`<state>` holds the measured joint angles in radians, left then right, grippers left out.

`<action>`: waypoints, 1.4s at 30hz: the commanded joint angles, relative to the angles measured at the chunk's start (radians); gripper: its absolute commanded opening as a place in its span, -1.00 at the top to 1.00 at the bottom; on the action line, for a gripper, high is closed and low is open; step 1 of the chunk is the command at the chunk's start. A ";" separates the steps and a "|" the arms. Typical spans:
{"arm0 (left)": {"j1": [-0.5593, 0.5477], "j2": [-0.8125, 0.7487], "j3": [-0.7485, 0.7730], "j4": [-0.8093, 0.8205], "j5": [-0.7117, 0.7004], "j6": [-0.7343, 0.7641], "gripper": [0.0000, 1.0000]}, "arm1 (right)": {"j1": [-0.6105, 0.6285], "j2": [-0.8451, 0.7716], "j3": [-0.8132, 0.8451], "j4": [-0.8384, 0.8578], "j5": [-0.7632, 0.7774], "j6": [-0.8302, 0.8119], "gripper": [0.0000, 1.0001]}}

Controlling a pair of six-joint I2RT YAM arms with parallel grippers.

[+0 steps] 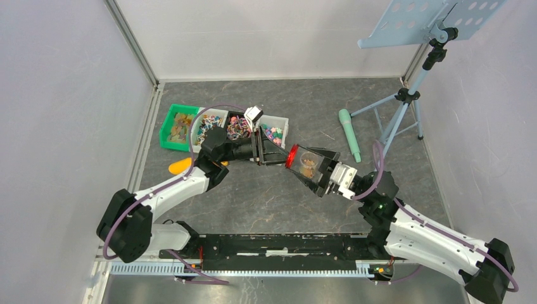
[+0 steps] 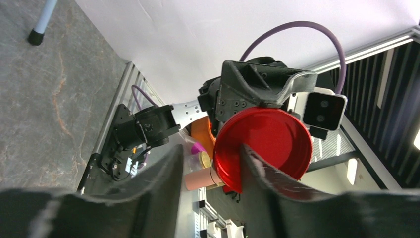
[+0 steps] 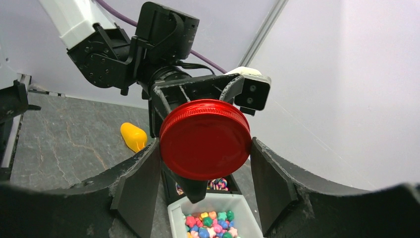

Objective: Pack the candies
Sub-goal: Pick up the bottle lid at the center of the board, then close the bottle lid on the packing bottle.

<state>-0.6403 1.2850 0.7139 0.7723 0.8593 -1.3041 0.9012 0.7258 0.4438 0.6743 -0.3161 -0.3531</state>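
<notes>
My right gripper (image 1: pixel 306 166) is shut on a red lid, held off the table. A few candies (image 1: pixel 308 170) lie inside a clear jar below it. The red lid (image 1: pixel 292 156) is off the jar's mouth. My left gripper (image 1: pixel 280 154) faces the lid, open. In the left wrist view one finger (image 2: pixel 260 168) crosses the lid (image 2: pixel 277 134) and the other stands apart from it. In the right wrist view the lid (image 3: pixel 205 139) fills the space between my fingers (image 3: pixel 141 183). More candies (image 3: pixel 215 223) fill a white bin below.
A row of bins (image 1: pixel 180 126) with sweets stands on the table behind the left gripper. The orange scoop (image 1: pixel 180 166) lies beside the left arm. A teal microphone (image 1: pixel 349 134) and a music stand's tripod (image 1: pixel 405 98) stand at the back right. Walls close three sides.
</notes>
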 commanded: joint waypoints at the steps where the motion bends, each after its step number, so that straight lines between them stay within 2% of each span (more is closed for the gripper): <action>1: 0.002 -0.076 0.052 -0.169 -0.079 0.134 -0.17 | -0.001 -0.001 0.078 -0.015 0.059 0.073 -0.22; 3: 0.008 -0.099 0.062 -0.225 -0.133 0.169 -0.31 | -0.001 -0.013 0.085 -0.024 0.106 0.098 -0.19; 4: 0.010 -0.109 0.069 -0.257 -0.155 0.197 -0.82 | -0.001 -0.019 0.092 -0.038 0.128 0.107 -0.20; 5: 0.016 -0.120 0.081 -0.299 -0.176 0.231 -0.99 | -0.002 -0.024 0.106 -0.063 0.151 0.116 -0.20; 9: 0.064 -0.184 0.146 -0.631 -0.361 0.437 -1.00 | -0.001 -0.017 0.193 -0.224 0.259 0.159 -0.30; 14: 0.099 -0.288 0.249 -0.967 -0.561 0.692 -1.00 | -0.001 0.034 0.323 -0.442 0.379 0.193 -0.21; 18: 0.100 -0.360 0.295 -1.085 -0.652 0.861 -1.00 | 0.000 0.048 0.328 -0.487 0.435 0.217 -0.18; 24: 0.100 -0.443 0.314 -1.237 -0.704 1.128 -1.00 | -0.001 0.141 0.428 -0.698 0.594 0.250 -0.20; 28: 0.098 -0.468 0.298 -1.319 -0.773 1.246 -1.00 | -0.005 0.196 0.484 -0.809 0.639 0.259 -0.20; 33: 0.098 -0.515 0.237 -1.354 -0.842 1.341 -1.00 | -0.032 0.308 0.594 -0.984 0.619 0.265 -0.19; 38: 0.097 -0.661 0.095 -1.218 -0.778 1.336 -1.00 | -0.135 0.423 0.675 -1.095 0.439 0.289 -0.18; 42: 0.097 -0.717 0.056 -1.174 -0.783 1.353 -1.00 | -0.184 0.516 0.730 -1.179 0.393 0.288 -0.19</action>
<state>-0.5407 0.6132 0.7830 -0.5083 0.0780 -0.0231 0.7551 1.1778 1.0988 -0.3882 0.1646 -0.0814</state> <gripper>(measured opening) 0.996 0.665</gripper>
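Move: The right hand already pinches the lid; the open bottle stands about 9 cm ahead of that hand, 5 cm to its right and 27 cm below. Down on the table, the white candy bin lies about 22 cm ahead and 9 cm left of that hand, the green stick about 24 cm ahead and 21 cm right. From the left hand the bottle is about 8 cm ahead, 7 cm right, 25 cm below. Right hand carries the lid 13 cm forward and down towards the bottle, tipping down; left opens wider, withdraws left. ##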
